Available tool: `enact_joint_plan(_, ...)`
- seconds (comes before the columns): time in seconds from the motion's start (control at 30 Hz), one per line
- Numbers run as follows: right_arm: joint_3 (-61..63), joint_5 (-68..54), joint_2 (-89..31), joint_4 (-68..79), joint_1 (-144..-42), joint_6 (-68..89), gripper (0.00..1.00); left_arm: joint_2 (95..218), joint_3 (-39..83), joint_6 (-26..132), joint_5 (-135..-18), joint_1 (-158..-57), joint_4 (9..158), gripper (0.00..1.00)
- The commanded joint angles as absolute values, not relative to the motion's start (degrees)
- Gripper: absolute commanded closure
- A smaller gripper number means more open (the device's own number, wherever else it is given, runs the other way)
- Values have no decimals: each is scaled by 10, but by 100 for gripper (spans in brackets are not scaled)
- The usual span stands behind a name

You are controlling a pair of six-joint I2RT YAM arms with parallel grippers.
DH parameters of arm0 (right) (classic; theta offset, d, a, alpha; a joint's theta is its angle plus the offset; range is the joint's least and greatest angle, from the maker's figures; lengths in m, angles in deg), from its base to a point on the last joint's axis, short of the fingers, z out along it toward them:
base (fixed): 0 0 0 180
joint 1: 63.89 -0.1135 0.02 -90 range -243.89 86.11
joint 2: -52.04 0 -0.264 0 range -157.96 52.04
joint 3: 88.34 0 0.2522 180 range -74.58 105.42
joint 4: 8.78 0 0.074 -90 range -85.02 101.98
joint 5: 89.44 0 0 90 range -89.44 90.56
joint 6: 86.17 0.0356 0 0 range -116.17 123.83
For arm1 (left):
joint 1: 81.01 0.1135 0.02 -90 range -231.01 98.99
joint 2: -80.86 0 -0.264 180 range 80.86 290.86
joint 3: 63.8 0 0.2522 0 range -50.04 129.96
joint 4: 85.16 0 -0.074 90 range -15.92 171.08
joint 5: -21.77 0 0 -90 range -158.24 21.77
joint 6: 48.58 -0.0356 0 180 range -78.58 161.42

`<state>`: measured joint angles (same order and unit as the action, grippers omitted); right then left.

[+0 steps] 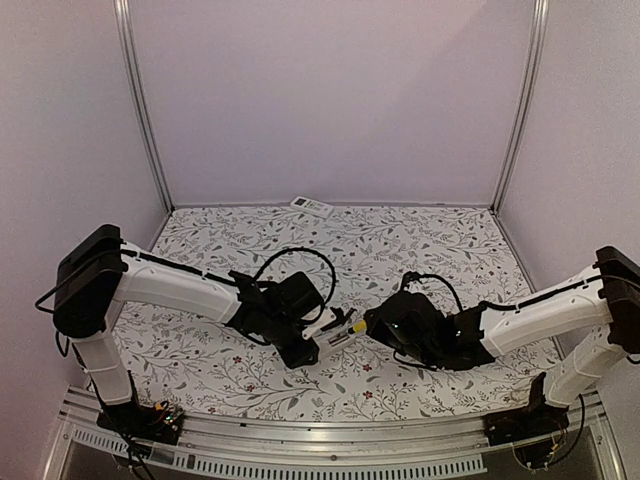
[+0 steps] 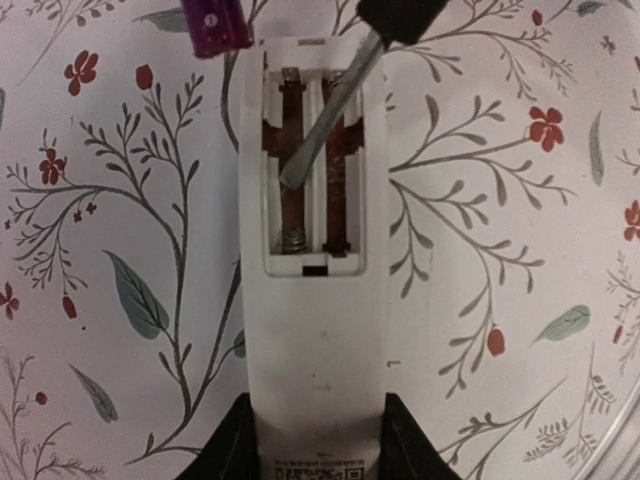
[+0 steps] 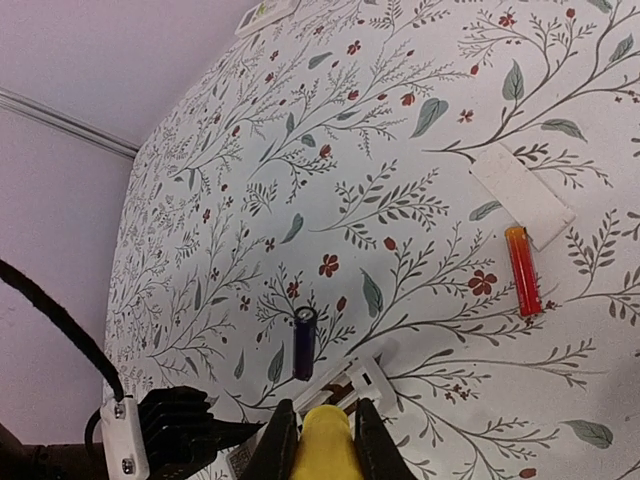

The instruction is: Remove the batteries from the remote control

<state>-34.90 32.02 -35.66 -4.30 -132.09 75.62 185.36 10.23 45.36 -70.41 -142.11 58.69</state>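
My left gripper (image 1: 308, 345) (image 2: 315, 440) is shut on the lower end of the slim white remote control (image 2: 315, 340), which lies back up on the table. Its battery compartment (image 2: 312, 165) is open and shows only bare contacts and springs. My right gripper (image 1: 372, 325) (image 3: 320, 430) is shut on the yellow-handled screwdriver (image 3: 326, 450), and the metal shaft (image 2: 325, 115) rests inside the compartment. The dark battery (image 3: 305, 342) lies on the table beside the remote's end and shows purple in the left wrist view (image 2: 215, 25). The reddish battery (image 3: 522, 270) lies further right.
A flat white cover piece (image 3: 520, 195) lies next to the reddish battery. A broader white remote (image 1: 312, 206) lies at the back wall. The enclosure walls stand on three sides of the floral tabletop (image 1: 430, 250).
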Motion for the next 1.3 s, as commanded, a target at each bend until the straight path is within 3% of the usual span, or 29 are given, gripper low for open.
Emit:
enact_joint_plan(0.0,-355,253,-404,15,-1324,783,100,1851,108,456,-757,-1443,602,84)
enact_joint_plan(0.3,-373,269,-382,-26,-1324,790,100,1839,109,455,-738,-1444,597,83)
enact_joint_plan(0.57,-385,309,-244,3,-1323,710,100,1830,101,440,-688,-1443,597,79)
enact_joint_plan(0.63,-377,328,-211,44,-1321,688,100,1825,102,439,-688,-1442,599,67)
enact_joint_plan(0.77,-379,353,-160,119,-1302,667,100,1799,102,444,-699,-1436,611,33)
enact_joint_plan(0.9,-403,332,-110,129,-1255,634,100,1764,106,453,-717,-1414,611,13)
enact_joint_plan(1.03,-417,281,-79,127,-1193,585,100,1736,115,459,-748,-1393,611,7)
enact_joint_plan(1.27,-433,65,-80,109,-1049,484,100,1702,140,488,-790,-1298,608,6)
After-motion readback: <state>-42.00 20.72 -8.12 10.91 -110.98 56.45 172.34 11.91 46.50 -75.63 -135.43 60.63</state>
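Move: The right hand grips the screwdriver; the remote's opened battery compartment, with the tip in it, lies roughly 5 cm ahead, 5 cm left and 8 cm below. The dark battery is about 9 cm ahead and 6 cm left of this hand, the red one some 9 cm ahead and 4 cm right. From the left hand, pinching the remote's tail end, the compartment lies about 5 cm ahead and 6 cm right, at finger height. Up and then off to the right goes the right hand after a brief hold: it lifts the screwdriver about 7 cm out of the battery compartment, then sweeps some 13 cm right and a little forward, keeping its grip. The left fingers open wide, let go of the remote and rise about 11 cm, drifting forward late while the hand rolls left side down. ##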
